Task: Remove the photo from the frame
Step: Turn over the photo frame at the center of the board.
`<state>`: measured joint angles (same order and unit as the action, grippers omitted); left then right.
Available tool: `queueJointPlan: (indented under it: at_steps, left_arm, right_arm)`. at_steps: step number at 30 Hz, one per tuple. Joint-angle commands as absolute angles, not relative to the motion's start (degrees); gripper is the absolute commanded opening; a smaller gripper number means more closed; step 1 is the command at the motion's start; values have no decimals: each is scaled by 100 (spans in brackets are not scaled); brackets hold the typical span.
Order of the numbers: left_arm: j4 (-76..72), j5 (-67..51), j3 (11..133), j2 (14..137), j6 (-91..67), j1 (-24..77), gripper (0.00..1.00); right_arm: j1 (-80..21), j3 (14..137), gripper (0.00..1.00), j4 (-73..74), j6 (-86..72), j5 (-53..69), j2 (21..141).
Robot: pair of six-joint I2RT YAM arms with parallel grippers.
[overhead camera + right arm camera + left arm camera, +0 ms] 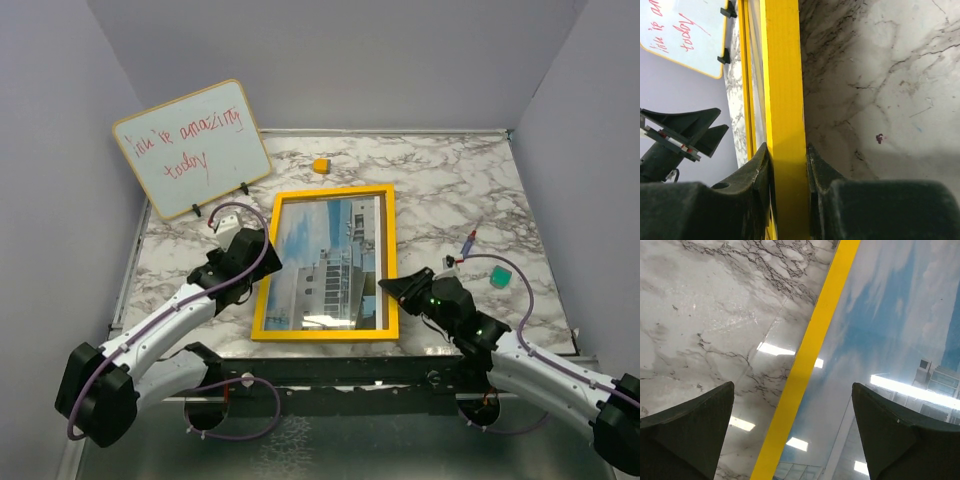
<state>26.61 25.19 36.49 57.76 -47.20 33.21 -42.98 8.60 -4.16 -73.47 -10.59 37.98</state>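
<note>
The frame (pixel 330 192), with a thin yellow border, lies face up in the middle of the marble table. The photo (pixel 322 268) of a white building against blue sky sits inside it. My right gripper (pixel 392 288) is shut on the frame's right rail (pixel 782 75), one finger on each side of the rail (pixel 787 160). My left gripper (pixel 262 262) hovers over the frame's left side, wide open (pixel 792 430). The yellow border (pixel 810 350) runs between its fingers, with the photo (pixel 890 315) to the right, and it touches nothing.
A whiteboard (pixel 192 150) with red handwriting stands at the back left. A small orange block (pixel 321 165) lies behind the frame. A teal object (pixel 501 277) and a small red-tipped item (pixel 467 240) lie at the right. The table's front edge runs just below the frame.
</note>
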Motion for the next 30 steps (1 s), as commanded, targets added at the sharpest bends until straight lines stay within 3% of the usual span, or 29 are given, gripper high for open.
queueJointPlan:
  at_steps: [1, 6, 12, 19, 25, 30]
  left_arm:
    - [1784, 2242, 3249, 5886, -4910, 3223, 99]
    - [1557, 2179, 3060, 6365, -4882, 3158, 99]
    - [1296, 2093, 2906, 6635, -4883, 3138, 99]
    - [1321, 2169, 2891, 6463, -4736, 3112, 99]
    - [1626, 2430, 2972, 6416, -4750, 3059, 99]
    - [1844, 2829, 3171, 6129, -4607, 3043, 99]
  right_arm:
    - [-4245, 358, 0, 284, -7140, -895, 3949]
    - [-4226, 360, 2, 436, -7028, -1184, 4249]
    - [-4193, 455, 18, 856, -7236, -1516, 4745]
    - [-4192, 733, 45, 1318, -7218, -1761, 4922]
    - [-4184, 803, 48, 1388, -7207, -1711, 4935]
    - [-4184, 1377, 61, 2038, -6926, -1794, 4841]
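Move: The yellow photo frame lies face up, its right side still pinched and raised by the right hand; its middle is about 13 cm left of that hand, 5 cm ahead and 4 cm lower. From the open left hand, the middle is roughly 12 cm to the right, level fore and aft, 8 cm below. The pen lies some 9 cm ahead and 17 cm right of the right hand, the green block 2 cm ahead and 24 cm right, both about 7 cm down. The frame's raised right side is lowered to the marble by the right hand, which sinks about 6 cm and drifts 3 cm right, its wrist turning near 20 degrees as the fingers open around the bar and end their pinch. The wide-open left hand drops about 5 cm towards the frame's left side, then hovers there; no touch can be made out. ##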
